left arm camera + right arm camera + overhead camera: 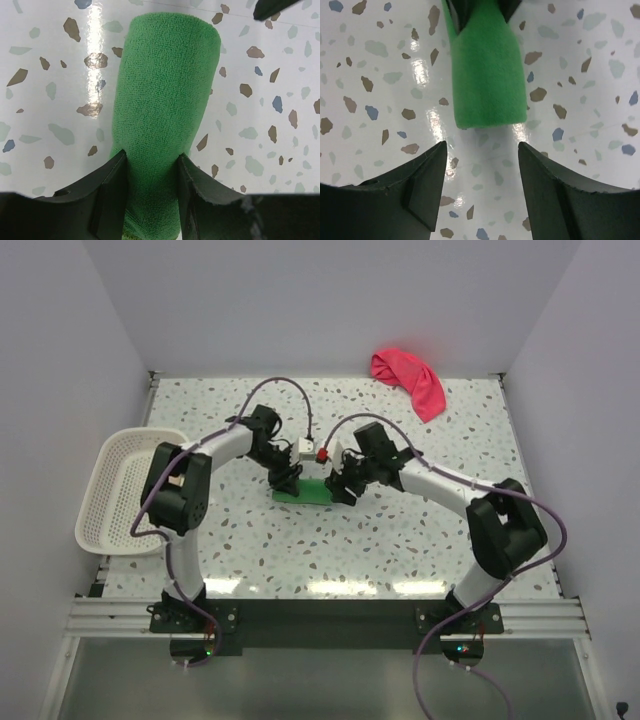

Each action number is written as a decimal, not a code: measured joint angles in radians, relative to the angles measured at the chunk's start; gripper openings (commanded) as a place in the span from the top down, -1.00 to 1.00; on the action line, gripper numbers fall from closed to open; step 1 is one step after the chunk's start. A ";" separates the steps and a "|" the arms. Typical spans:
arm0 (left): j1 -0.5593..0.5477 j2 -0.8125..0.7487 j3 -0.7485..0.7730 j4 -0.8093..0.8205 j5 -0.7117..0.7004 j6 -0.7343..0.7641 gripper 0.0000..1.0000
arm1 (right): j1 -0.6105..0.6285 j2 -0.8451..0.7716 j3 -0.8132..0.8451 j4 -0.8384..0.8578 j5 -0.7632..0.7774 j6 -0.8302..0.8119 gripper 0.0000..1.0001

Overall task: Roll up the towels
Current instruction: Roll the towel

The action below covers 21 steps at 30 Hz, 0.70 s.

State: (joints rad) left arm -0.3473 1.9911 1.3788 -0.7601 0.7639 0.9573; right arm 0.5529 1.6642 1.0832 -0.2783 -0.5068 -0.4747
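Note:
A bright green towel (312,491), folded into a narrow strip, lies on the speckled table at the centre. My left gripper (285,483) is shut on its left end. In the left wrist view both fingers press the sides of the green strip (167,85), which runs away from the left gripper (152,156). My right gripper (343,490) stands open just off the strip's other end. The right wrist view shows the green towel (487,75) ahead of the right gripper (482,145), with bare table between the tips. A pink-red towel (410,379) lies crumpled at the back right.
A white mesh basket (95,508) sits at the table's left edge beside the left arm. White walls close the table at the back and both sides.

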 measured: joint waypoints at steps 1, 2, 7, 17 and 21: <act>0.000 0.005 0.006 -0.006 0.001 -0.001 0.53 | 0.022 0.002 0.008 -0.009 0.025 -0.038 -0.23; 0.000 0.011 0.014 -0.011 0.003 -0.003 0.53 | 0.044 0.006 0.023 -0.024 0.048 -0.073 -0.23; 0.007 0.057 0.071 -0.059 0.023 -0.007 0.51 | 0.104 0.031 0.120 -0.067 0.111 -0.177 -0.26; 0.024 0.137 0.170 -0.158 0.069 -0.019 0.49 | 0.187 0.012 0.009 0.071 0.203 -0.280 -0.26; 0.030 0.159 0.195 -0.184 0.086 -0.018 0.49 | 0.208 0.025 -0.012 0.145 0.227 -0.315 -0.28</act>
State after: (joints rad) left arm -0.3176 2.1502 1.5738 -0.9443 0.8501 0.9390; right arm 0.7609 1.6890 1.0714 -0.1337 -0.2794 -0.7898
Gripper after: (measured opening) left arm 0.439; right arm 0.638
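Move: My left hand still grips the green towel roll near its left end; the roll's middle lies some 3 cm to that hand's right, level ahead and about 1 cm lower. My open right hand hangs over the roll's right end: the middle is about 7 cm to its left, straight across and some 6 cm below. The pink towel lies roughly 24 cm ahead of my right hand, 15 cm to its right and 7 cm down. I bring my right hand about 5 cm left over the free end of the green towel roll, arching up a couple of centimetres and down again, while its wrist rolls some 30 degrees counter-clockwise about the finger line; the jaws stay open. My left hand keeps its pinch, easing a little forward and rolling the towel about 10 degrees the same way, top going forward. ##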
